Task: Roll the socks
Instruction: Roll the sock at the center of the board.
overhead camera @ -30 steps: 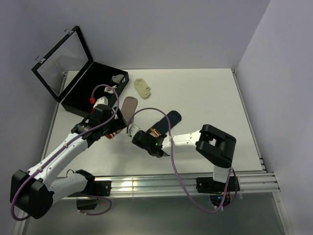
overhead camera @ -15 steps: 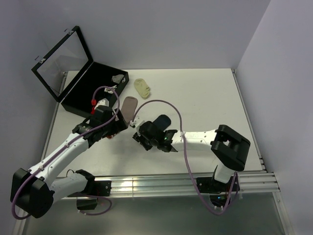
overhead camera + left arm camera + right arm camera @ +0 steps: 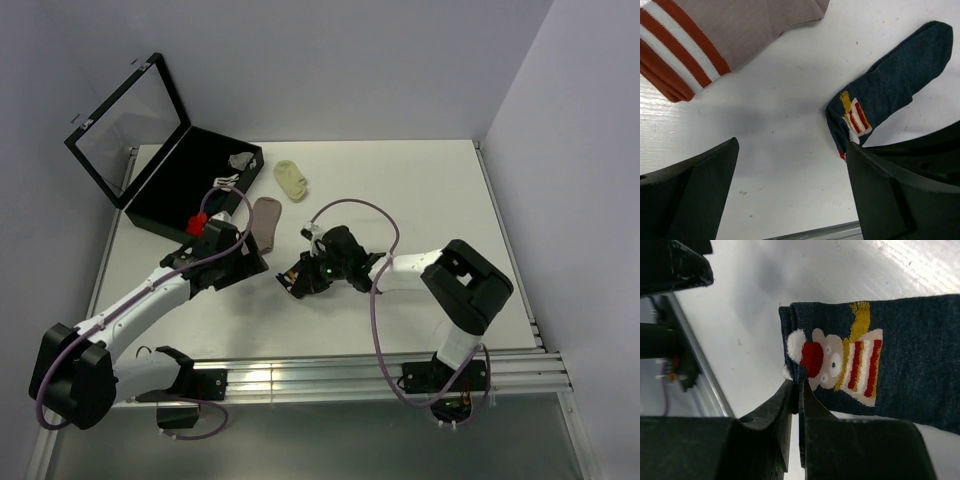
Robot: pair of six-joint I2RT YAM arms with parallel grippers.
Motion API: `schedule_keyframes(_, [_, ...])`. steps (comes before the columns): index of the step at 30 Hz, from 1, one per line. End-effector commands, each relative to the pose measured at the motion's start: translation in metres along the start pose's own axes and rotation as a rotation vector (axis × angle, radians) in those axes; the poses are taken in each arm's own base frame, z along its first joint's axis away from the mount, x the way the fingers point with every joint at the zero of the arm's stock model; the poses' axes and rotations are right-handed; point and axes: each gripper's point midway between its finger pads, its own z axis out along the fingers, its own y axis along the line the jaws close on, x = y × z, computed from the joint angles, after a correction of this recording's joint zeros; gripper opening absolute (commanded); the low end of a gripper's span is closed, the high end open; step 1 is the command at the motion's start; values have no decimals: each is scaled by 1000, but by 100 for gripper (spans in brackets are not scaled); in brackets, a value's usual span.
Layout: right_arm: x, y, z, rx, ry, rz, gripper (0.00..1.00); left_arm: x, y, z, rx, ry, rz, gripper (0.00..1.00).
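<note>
The navy sock (image 3: 910, 365) with a red-white bear pattern has its cuff lifted off the white table. My right gripper (image 3: 801, 385) is shut on the edge of its cuff. In the top view this gripper (image 3: 298, 280) sits at table centre, and its wrist hides most of the sock. From the left wrist the same sock (image 3: 890, 95) shows to the right, its toe pointing away. My left gripper (image 3: 790, 190) hangs open over bare table just left of it, holding nothing. The dusty-pink sock (image 3: 268, 222) with its red-and-white striped cuff (image 3: 675, 55) lies beyond the left gripper (image 3: 252, 265).
An open black case (image 3: 185, 190) stands at the back left, lid (image 3: 125, 120) raised, with small white-grey items (image 3: 240, 160) inside. A pale-yellow sock (image 3: 291, 179) lies beside it. A metal rail (image 3: 340, 375) runs along the near edge.
The right wrist has swung back and turned over the navy sock, still gripping its cuff; the sock no longer lies stretched out in the top view. The left gripper moved lower.
</note>
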Motion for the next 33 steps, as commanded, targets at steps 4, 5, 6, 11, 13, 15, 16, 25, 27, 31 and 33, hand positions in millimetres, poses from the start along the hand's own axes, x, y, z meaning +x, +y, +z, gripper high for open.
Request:
schedule_keyframes(4, [-12,17,0,-253,-20,193,0,11,-10,11,44,42,-23,90])
schedule_keyframes(5, [-7,12,3,-252,-4,221,0,12,-10,12,47,45,-22,89])
schedule_keyframes(6, [-6,11,3,-266,5,238,0,13,-11,14,48,46,-24,88])
schedule_keyframes(11, [-4,-2,6,-281,13,340,0,25,-10,20,55,84,-32,80])
schedule_keyframes(13, [-2,-11,8,-267,21,377,0,31,-9,24,52,105,-34,76])
schedule_keyframes(15, [1,-16,9,-255,33,406,0,36,-7,27,49,117,-39,71])
schedule_keyframes(16, [6,-20,11,-251,50,425,0,38,-9,28,58,124,-39,67])
schedule_keyframes(25, [16,-34,13,-241,77,498,0,56,-9,51,53,186,-50,59])
schedule_keyframes(27, [13,-34,12,-243,75,500,0,58,-11,57,58,199,-54,59])
schedule_keyframes(31, [11,-36,13,-239,78,503,0,61,-14,66,61,211,-60,58])
schedule_keyframes(33, [11,-38,12,-233,81,504,0,62,-15,70,63,214,-64,58])
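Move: The navy sock's cuff end, already pinched in my shut right fingers, lies about 8 cm right of my left hand, 3 cm back and some 6 cm lower. The board under my right hand is roughly 4 cm down; the rest of the navy sock trails off, its middle about 4 cm ahead and 5 cm right of that hand. The striped taupe sock's middle is some 8 cm ahead and 3 cm left of my left hand, about 8 cm lower. Keeping the cuff pinched, I roll my right hand forward about its fingers by some 30 degrees while lowering it 3 cm onto the board. My left hand sinks about 7 cm, drawing back slightly, then swings right roughly 3 cm more towards the cuff, fingers narrowing to a little over half open, until a fingertip meets the folded edge. ##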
